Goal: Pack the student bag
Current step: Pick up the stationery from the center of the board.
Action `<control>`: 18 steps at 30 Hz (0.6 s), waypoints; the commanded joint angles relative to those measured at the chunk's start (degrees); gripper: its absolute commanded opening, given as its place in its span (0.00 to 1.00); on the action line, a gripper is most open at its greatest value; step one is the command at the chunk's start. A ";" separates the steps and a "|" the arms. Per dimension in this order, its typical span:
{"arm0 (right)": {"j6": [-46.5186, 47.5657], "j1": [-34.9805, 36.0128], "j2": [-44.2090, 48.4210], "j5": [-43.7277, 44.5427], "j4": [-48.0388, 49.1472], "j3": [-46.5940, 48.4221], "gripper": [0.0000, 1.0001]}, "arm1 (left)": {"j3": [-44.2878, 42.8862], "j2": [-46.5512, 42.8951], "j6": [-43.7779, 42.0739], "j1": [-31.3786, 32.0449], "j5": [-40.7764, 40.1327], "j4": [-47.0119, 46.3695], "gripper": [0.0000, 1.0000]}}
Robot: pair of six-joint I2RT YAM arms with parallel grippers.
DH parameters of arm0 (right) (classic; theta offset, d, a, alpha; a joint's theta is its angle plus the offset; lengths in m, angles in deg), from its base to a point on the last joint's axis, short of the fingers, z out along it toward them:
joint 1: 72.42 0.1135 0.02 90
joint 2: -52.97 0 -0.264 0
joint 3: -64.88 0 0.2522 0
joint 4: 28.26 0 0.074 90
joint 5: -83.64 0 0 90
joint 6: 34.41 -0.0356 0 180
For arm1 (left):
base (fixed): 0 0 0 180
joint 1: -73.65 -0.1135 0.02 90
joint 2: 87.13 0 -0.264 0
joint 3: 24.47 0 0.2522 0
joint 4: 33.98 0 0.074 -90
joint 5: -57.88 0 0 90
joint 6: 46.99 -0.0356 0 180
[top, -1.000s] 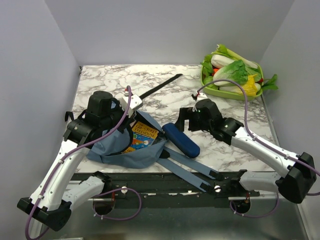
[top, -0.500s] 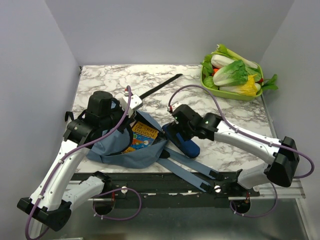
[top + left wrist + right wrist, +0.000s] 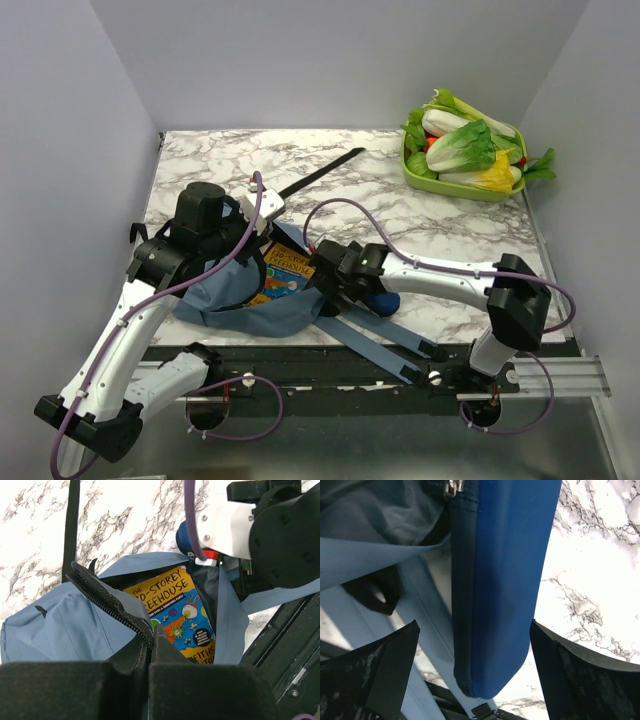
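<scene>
The dusty-blue student bag [image 3: 235,298] lies at the table's near left with its mouth open. My left gripper [image 3: 150,645] is shut on the bag's black zipper edge [image 3: 107,605] and holds it up. Inside the bag lies a yellow picture book [image 3: 180,610], also visible from above [image 3: 285,272]. A dark blue pouch [image 3: 505,580] rests across the bag's shoulder straps [image 3: 385,340], beside the mouth. My right gripper [image 3: 472,630] hangs open over the pouch's near end, one finger on each side, with gaps between. In the top view this gripper [image 3: 335,275] hides most of the pouch [image 3: 381,299].
A green tray [image 3: 412,172] piled with lettuce and other vegetables stands at the back right. A long black strap [image 3: 320,172] lies on the marble behind the bag. The black mounting rail [image 3: 330,365] runs along the near edge.
My right arm has turned and come down over the blue pouch, staying open. The left gripper and the bag have not moved.
</scene>
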 commanded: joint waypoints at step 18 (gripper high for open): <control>-5.16 -2.51 0.87 14.52 6.65 -2.83 0.23 | -2.33 -1.55 0.38 0.46 1.89 -3.62 0.00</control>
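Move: The blue stationery case lies under the open right gripper, its near end between the fingers; its middle is some 4 cm ahead and about 3 cm below. The treehouse book in the bag's mouth is about 12 cm to this hand's left, 2 cm ahead and 4 cm lower; the bag's straps run about 9 cm back and 6 cm right, 6 cm below. From the left hand, the case is about 18 cm right, roughly level, some 20 cm below. Slide the right gripper about 3.5 cm forward along the stationery case, easing slightly left and sinking some 2.5 cm, while tilting the fingers roughly 10 degrees farther outward. Partway down, start closing from wide open to about a third, pinching the case across its sides. Keep the left gripper still, shut on the bag's zipped lip. ##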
